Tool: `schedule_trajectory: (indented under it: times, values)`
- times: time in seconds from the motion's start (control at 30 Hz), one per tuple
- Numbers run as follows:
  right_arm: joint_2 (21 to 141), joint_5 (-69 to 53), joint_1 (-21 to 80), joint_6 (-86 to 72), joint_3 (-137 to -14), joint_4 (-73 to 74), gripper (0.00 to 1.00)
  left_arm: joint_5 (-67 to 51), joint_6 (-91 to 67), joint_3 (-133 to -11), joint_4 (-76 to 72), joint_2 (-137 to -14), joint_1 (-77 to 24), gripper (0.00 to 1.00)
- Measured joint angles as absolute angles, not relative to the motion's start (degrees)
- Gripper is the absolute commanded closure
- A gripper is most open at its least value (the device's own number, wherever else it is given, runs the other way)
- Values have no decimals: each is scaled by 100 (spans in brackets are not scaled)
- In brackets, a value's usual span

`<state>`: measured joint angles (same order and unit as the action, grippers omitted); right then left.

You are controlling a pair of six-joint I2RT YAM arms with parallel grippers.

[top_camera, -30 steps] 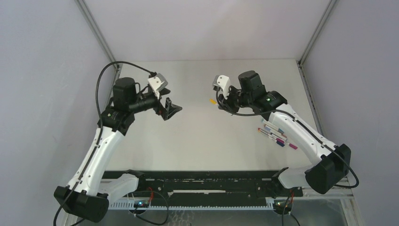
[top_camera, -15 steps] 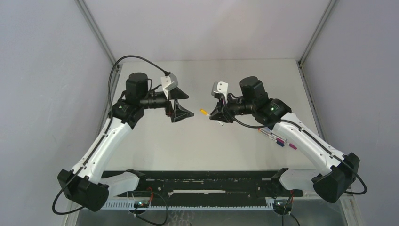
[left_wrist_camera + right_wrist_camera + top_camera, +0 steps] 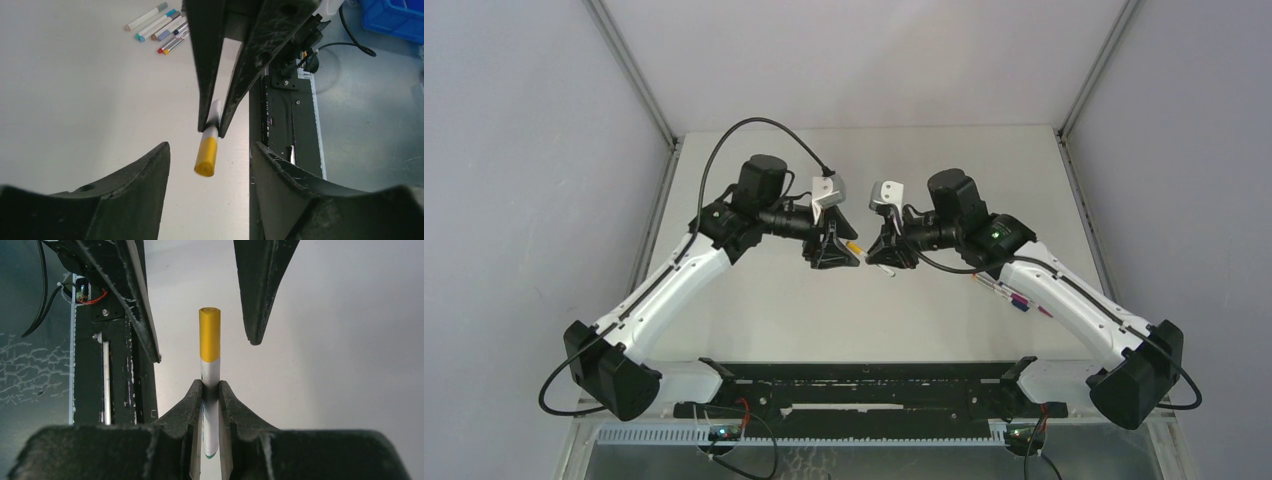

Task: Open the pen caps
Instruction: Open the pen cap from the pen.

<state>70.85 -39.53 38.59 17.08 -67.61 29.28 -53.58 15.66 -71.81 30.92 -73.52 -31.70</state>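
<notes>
My right gripper (image 3: 210,385) is shut on the white barrel of a pen (image 3: 210,405). Its yellow pen cap (image 3: 209,335) points away from the jaws, still seated on the barrel. My left gripper (image 3: 210,146) faces it head-on and is open, its two fingers flanking the yellow cap (image 3: 206,156) without touching it. From above, the two grippers meet tip to tip over the table's middle, left gripper (image 3: 842,250) against right gripper (image 3: 876,250). Several other pens (image 3: 1014,295) lie in a loose bunch on the table under the right forearm; the left wrist view shows these pens (image 3: 160,27) too.
A black rail (image 3: 854,385) runs along the table's near edge between the arm bases. Grey enclosure walls stand on three sides. A blue bin (image 3: 395,17) sits off the table beyond the rail.
The left arm has swung right until its jaws bracket the yellow cap, and they have narrowed. The right gripper shifted slightly left, turning the pen toward the left gripper.
</notes>
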Motion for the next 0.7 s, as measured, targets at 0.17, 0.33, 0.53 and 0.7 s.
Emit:
schedule_trajectory:
  times: [0.17,0.33,0.53,0.7]
  values:
    - [7157,-3951,3876,1704,-6722,2919,88,-5317,1756,-7279,3299,-7387,-3267,54]
    - [7177,-3953,3879,1702,-6713,2915,88,-5293,1846,-7282,3398,-7387,-3273,64]
    - [7218,-3983,3911,1697,-6711,2912,88,-5223,1887,-7282,3406,-7389,-3277,89]
    - [7244,-3955,3920,1706,-6711,2917,87,-5186,1920,-7282,3439,-7389,-3291,100]
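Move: The yellow cap I want is already between my open left fingertips, about 1 cm to the right of my left hand point, level with it fore and aft, and 1 cm above it. My right hand keeps hold of the white barrel, with the cap some 3 cm to its left, 2 cm above and 1 cm farther out. From my left hand, the gripped stretch of barrel sits roughly 4 cm right, 1 cm back and 1 cm lower. I close my left fingers from well open to nearly shut and pinch the yellow cap from both sides, that hand easing only about half a centimetre back and down. Meanwhile my right hand, still gripping the barrel, sinks about 1 cm and brings the cap down between those fingers; neither wrist really turns. ##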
